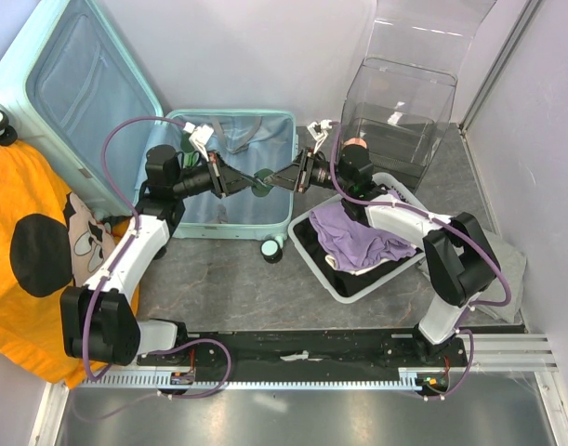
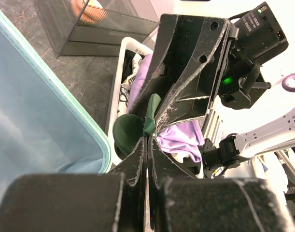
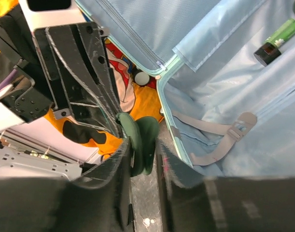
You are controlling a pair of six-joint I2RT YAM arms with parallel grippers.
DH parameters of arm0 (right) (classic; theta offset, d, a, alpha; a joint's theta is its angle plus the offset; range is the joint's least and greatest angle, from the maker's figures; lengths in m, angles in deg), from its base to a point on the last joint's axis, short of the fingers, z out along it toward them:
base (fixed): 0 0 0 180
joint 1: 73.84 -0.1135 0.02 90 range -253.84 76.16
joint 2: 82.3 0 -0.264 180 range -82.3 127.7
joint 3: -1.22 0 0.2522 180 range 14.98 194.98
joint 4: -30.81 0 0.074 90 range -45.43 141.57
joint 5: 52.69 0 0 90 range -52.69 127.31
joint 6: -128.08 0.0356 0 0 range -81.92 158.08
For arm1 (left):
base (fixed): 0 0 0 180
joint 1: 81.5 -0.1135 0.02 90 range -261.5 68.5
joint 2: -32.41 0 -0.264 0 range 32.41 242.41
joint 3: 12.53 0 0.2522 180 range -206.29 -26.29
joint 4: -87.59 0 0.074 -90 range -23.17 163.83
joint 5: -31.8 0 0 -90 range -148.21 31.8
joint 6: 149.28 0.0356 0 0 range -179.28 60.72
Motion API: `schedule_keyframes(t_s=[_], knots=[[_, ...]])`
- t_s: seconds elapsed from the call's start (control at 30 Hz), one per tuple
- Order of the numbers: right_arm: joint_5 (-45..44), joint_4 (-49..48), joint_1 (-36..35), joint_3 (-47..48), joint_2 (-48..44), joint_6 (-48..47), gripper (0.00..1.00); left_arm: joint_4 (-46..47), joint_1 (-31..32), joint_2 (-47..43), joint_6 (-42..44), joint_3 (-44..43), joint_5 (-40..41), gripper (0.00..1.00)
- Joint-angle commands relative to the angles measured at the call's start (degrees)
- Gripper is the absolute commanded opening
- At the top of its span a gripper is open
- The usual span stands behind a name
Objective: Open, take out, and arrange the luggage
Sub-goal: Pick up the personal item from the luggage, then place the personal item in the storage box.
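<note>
The mint luggage (image 1: pixel 285 149) lies open on the floor, its lid (image 1: pixel 79 84) leaning back at the left and its pale blue lining (image 3: pixel 234 96) and grey strap (image 3: pixel 219 133) showing. Both grippers meet above its open inside. My left gripper (image 1: pixel 250 183) (image 2: pixel 148 137) is shut on the edge of a small dark green soft item (image 1: pixel 262 181) (image 2: pixel 130 137) (image 3: pixel 147 140). My right gripper (image 1: pixel 275 177) (image 3: pixel 143 145) has a finger on each side of that item, with a narrow gap on one side.
A white mesh basket (image 1: pixel 332 286) with a purple cloth (image 1: pixel 353 237) sits right of the luggage. A clear plastic box (image 1: pixel 395 111) stands behind it. An orange cartoon-mouse cloth (image 1: pixel 23 186) lies at the left. A green tube (image 3: pixel 282 34) lies inside the luggage.
</note>
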Motion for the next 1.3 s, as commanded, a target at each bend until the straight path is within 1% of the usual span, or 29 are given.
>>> schedule_keyframes(t_s=[0.0,0.03,0.07,0.1,0.17,0.27,0.33,0.4,0.47,0.5,0.53,0.6,0.63,0.67,0.7,0.87,0.9,0.93,1.0,1.03,1.07,1.1,1.17,1.27], knots=[[1.77,-5.26,-0.50,2.03,-0.25,0.83,0.20,2.85,0.23,-1.36,-1.45,0.55,-1.97,0.02],[1.77,-5.97,-0.42,1.77,-0.34,1.44,0.13,2.76,0.23,-1.27,-1.45,0.64,-1.70,0.02],[1.77,-6.59,-0.33,1.50,-0.69,1.71,0.00,2.67,0.32,-1.27,-1.45,0.73,-1.53,0.02],[1.42,-7.20,-0.33,1.41,-0.87,1.71,0.00,2.24,0.23,-1.27,-1.45,0.81,-1.09,0.02],[1.33,-6.77,-0.33,1.41,-1.57,0.75,0.00,1.01,0.23,-1.61,-0.40,0.73,0.14,0.17],[-0.07,-3.36,-0.33,1.67,-2.71,-2.50,0.00,-0.23,0.23,-3.19,1.27,0.55,1.99,0.18],[-0.60,-2.29,-0.24,1.76,-3.33,-3.47,0.00,-0.75,0.23,-3.81,1.98,0.55,3.04,0.17],[-0.78,-2.20,-0.16,1.68,-3.42,-3.56,0.00,-1.02,0.23,-3.99,2.07,0.46,3.13,0.18],[-1.39,-1.59,-0.16,1.50,-3.77,-4.26,0.00,-1.54,0.23,-3.99,2.24,0.29,3.13,0.23],[-2.00,-0.97,-0.07,1.50,-3.94,-4.79,0.00,-1.63,0.23,-4.25,2.16,0.20,3.31,0.27],[-3.05,-0.36,-0.07,1.50,-4.21,-5.32,0.00,-1.89,0.14,-4.34,2.33,0.20,3.57,0.35],[-3.85,0.88,0.20,1.41,-4.56,-6.46,0.00,-2.33,0.14,-4.69,2.68,0.11,4.01,0.39],[-4.12,1.14,0.46,1.24,-5.00,-6.64,0.00,-2.77,0.14,-4.87,3.38,-0.06,4.36,0.45],[-4.82,1.40,0.55,1.15,-5.09,-6.81,0.00,-3.99,0.05,-5.13,3.74,-0.15,4.80,0.49],[-5.08,1.41,0.64,0.97,-5.35,-7.08,0.00,-4.44,0.05,-5.40,4.26,-0.33,6.02,0.51],[-6.93,2.98,2.74,0.01,-7.37,-8.31,0.00,-6.11,-0.82,-7.86,6.29,-0.42,9.45,0.54],[-7.37,3.51,3.27,-0.17,-7.89,-8.66,0.00,-6.64,-1.00,-8.03,6.46,-0.42,9.98,0.57],[-7.89,4.47,4.58,-0.34,-9.20,-10.14,0.00,-6.99,-1.26,-8.64,7.07,-0.50,10.51,0.58],[-11.39,9.91,6.52,-0.17,-11.14,-12.86,0.00,-8.22,-1.44,-9.26,7.69,-0.59,12.53,0.58],[-12.98,12.63,8.61,0.53,-13.24,-16.79,0.00,-8.31,-1.53,-9.61,8.39,-0.59,12.89,0.58],[-14.74,18.66,9.85,1.14,-14.31,-19.01,0.00,-8.57,-1.53,-9.96,8.75,-0.77,13.67,0.58],[-19.02,21.85,11.26,1.67,-15.36,-20.95,0.00,-8.58,-1.53,-10.14,8.92,-0.77,13.94,0.58],[-23.17,29.31,15.04,3.17,-18.09,-25.86,0.00,-8.58,-1.53,-10.49,9.45,-0.85,14.56,0.58],[-29.77,34.87,20.49,4.31,-19.94,-29.12,0.00,-10.33,-1.53,-10.58,10.15,-0.94,15.17,0.60]])
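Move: The personal item, a thin dark green disc, is already pinched by the left fingers, its middle about 2 cm to that hand's right and level with it. It lies some 2 cm to the left of the right hand, between that hand's half-open fingers. From the right hand, the open luggage spreads about 11 cm left and 5 cm ahead, the laundry basket 26 cm right and 12 cm back, both some 22 cm below; the clear cabinet stands about 30 cm right, 14 cm ahead and 14 cm lower. The right fingers shut on the green item's edge and keep their pinch while the left fingers open and let go. The right hand then swings off with gathering speed, about 16 cm right, 8 cm forward and slightly up, turning roughly 35 degrees clockwise towards the cabinet; the left hand, opened past halfway, backs away a few centimetres to its left and a little up, turning slightly counter-clockwise. ##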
